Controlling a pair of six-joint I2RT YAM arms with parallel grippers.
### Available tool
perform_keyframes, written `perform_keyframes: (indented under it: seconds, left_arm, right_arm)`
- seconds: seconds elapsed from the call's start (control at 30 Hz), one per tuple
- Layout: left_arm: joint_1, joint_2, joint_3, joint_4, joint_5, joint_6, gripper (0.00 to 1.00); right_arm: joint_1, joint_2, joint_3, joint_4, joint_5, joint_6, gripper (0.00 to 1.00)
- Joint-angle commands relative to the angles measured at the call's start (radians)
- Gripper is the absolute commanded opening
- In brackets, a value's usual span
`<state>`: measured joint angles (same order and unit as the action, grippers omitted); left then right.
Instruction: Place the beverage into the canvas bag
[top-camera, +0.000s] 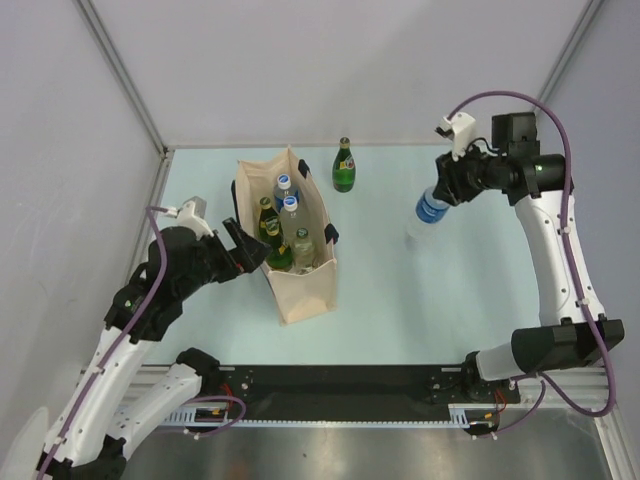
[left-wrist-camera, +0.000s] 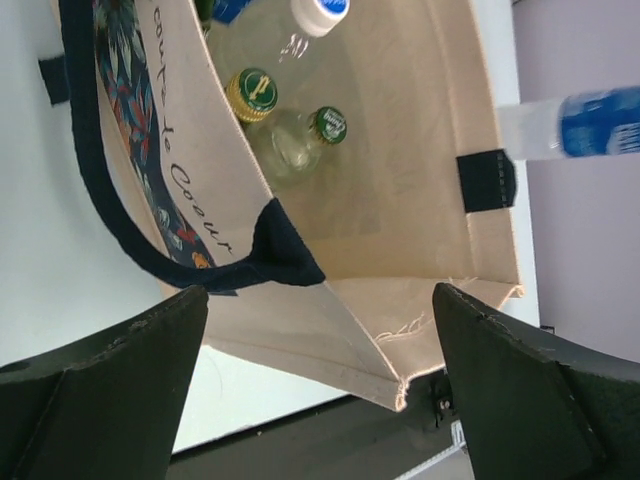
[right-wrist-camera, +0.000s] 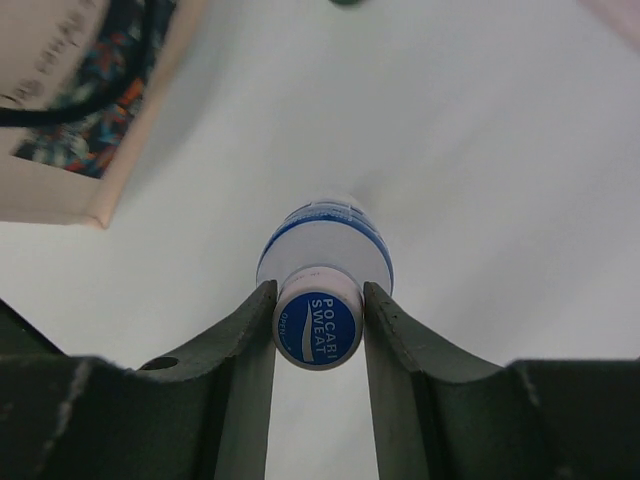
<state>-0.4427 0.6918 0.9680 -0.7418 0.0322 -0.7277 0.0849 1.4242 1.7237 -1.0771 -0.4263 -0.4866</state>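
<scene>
The beverage (top-camera: 430, 209) is a clear bottle with a blue label and a blue "Pocari Sweat" cap (right-wrist-camera: 318, 330). My right gripper (right-wrist-camera: 318, 296) is shut on its neck just under the cap, right of the canvas bag (top-camera: 303, 283). Its base hangs clear of the table. The beige bag stands upright with navy handles (left-wrist-camera: 95, 190) and holds several bottles (left-wrist-camera: 290, 135). My left gripper (left-wrist-camera: 320, 296) is open at the bag's left side, with nothing between its fingers. In the left wrist view the held bottle (left-wrist-camera: 575, 125) shows beyond the bag's far wall.
A green glass bottle (top-camera: 344, 167) stands alone behind the bag, near the back wall. A corner of the bag (right-wrist-camera: 70, 120) shows at the upper left of the right wrist view. Walls enclose the pale table (top-camera: 420, 300) on three sides.
</scene>
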Motion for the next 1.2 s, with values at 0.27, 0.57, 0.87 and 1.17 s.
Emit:
perform_keyframes:
  seconds: [0.27, 0.57, 0.87, 1.17]
  left_arm:
    - [-0.001, 0.098, 0.052, -0.084, 0.072, -0.044, 0.74]
    - [0.001, 0.126, 0.025, -0.077, 0.126, -0.032, 0.3]
    - [0.001, 0.153, 0.02, -0.05, 0.18, -0.004, 0.11]
    - [0.001, 0.086, 0.012, -0.045, 0.181, 0.002, 0.0]
  right_arm:
    - [0.292, 0.139, 0.677, 0.051, -0.075, 0.032, 0.0]
    - [0.594, 0.193, 0.821, 0.094, -0.009, 0.039, 0.0]
    - [0.795, 0.268, 0.843, 0.128, 0.009, 0.034, 0.0]
    - [0.831, 0.392, 0.84, 0.118, -0.054, 0.063, 0.0]
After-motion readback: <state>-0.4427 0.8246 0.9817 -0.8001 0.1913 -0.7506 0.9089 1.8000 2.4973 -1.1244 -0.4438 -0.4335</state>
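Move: From the right hand, which already holds the Pocari Sweat bottle by its cap, the near end of the canvas bag's mouth lies about 29 cm left, 11 back and 10 below; the clear bottle inside is about 28 left, 3 back, 20 below. The green bottle on the table stands some 22 ahead, 19 left, 22 below. From the left hand, the bag's left rim at the handle's foot is about 3 cm right, 4 below, level ahead. The right hand, keeping its grip on the Pocari Sweat bottle's cap, swings up and left, climbing nearly 20 cm, then carries on left and back towards the near end of the bag's mouth while turning some 45 degrees counter-clockwise, and finally sinks about 6 cm with the bottle hanging over the opening. Meanwhile the left hand dips about 3 cm, tipping a little further down, eases 3 cm right and closes its wide-open fingers fully, pinching the left rim of the bag beside the foot of the dark handle. ##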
